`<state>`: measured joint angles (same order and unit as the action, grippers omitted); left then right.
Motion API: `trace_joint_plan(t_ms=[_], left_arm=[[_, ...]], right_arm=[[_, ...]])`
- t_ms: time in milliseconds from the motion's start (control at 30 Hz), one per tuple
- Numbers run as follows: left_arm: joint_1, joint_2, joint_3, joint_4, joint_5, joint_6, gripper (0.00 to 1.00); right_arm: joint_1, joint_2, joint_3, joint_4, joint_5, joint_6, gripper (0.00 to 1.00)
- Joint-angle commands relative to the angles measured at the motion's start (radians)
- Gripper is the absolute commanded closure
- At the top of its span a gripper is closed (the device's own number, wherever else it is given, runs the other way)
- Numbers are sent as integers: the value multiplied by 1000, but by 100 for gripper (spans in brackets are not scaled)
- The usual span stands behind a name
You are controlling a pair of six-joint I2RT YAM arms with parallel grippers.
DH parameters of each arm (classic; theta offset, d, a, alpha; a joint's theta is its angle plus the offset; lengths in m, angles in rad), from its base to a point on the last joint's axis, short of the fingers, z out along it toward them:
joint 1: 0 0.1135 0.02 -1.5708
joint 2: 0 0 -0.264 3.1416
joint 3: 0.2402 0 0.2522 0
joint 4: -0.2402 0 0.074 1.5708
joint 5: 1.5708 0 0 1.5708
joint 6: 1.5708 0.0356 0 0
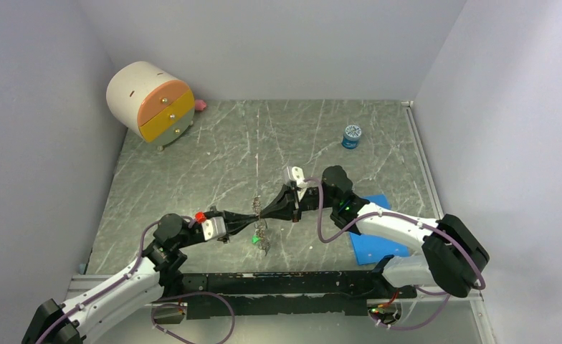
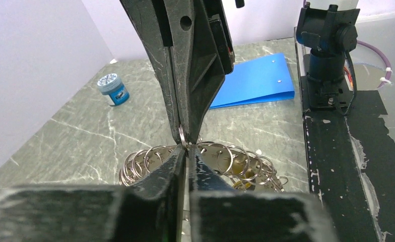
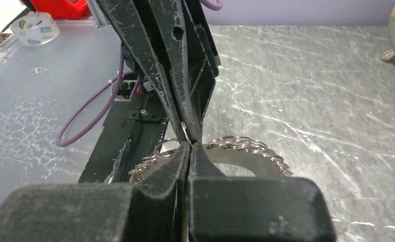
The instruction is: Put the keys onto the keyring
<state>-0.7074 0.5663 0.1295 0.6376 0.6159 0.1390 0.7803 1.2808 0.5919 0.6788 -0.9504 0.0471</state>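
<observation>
The keyring (image 1: 262,231) is a thin silvery hoop with many small split rings along its edge. It hangs well above the table between the two grippers. My left gripper (image 1: 254,217) and right gripper (image 1: 264,213) meet tip to tip, both shut on one small ring (image 2: 183,135) at the hoop's top. In the left wrist view my fingers (image 2: 173,161) pinch it, with the hoop (image 2: 225,157) below. The right wrist view shows the same pinch (image 3: 189,143) above the hoop (image 3: 258,147). A green key (image 1: 255,240) hangs beside the hoop. A yellowish bit (image 2: 239,184) shows under the rings.
A small blue jar (image 1: 351,136) stands at the back right. A blue flat pad (image 1: 378,242) lies under the right arm. A round drawer chest (image 1: 151,102) sits at the back left with a pink thing (image 1: 200,105) beside it. A black rail (image 1: 278,283) runs along the near edge.
</observation>
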Motion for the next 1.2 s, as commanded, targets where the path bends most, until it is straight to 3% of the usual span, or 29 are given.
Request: trace_joint_plan(t_ms=[0,100,233,400,600,833,1167], left_arm=[[-4,-29,46,-54,-37,19,81],[-3,-66,66,-167,-116,35,69],[-4,-106,109,-303,-179,66,65],[-3,-72,175,-420,-163,127,67],[-4,44,217,-409,-93,160,68],[-3,127,250,-374,-39,174,67],[-5,209,261,-287,14,152,65]], right_arm=[[1,-22,52,-89,21,-38,100],[1,-39,99,-252,41,-131,100],[1,-48,182,-511,85,-246,100],[2,-29,285,-796,166,-331,100],[10,-1,383,-1008,267,-380,100],[47,43,490,-1165,374,-407,100],[84,68,532,-1190,389,-414,100]])
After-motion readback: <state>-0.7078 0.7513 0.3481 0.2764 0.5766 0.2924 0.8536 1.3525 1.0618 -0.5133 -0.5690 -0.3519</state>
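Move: Both hands meet tip to tip on one small ring at the top of the keyring, whose middle hangs about 6 cm straight below each hand, with no real offset ahead or sideways. From either hand, the green tag hangs roughly 10 cm down, 1 cm back and 1 cm to the left. The yellow tag is about 8 cm down, 4 cm back and 2 cm to the right. Down about 5 cm, then also some 3 cm right and 2 cm forward, the right hand carries the keyring by its pinched small ring, its left-pointing fingers tipping down nearly 40 degrees. The left fingers open by about a quarter and let go; that hand goes forward about 3 cm, drawing slightly left before sinking and easing back right, tilting fingertips down some 15 degrees. ##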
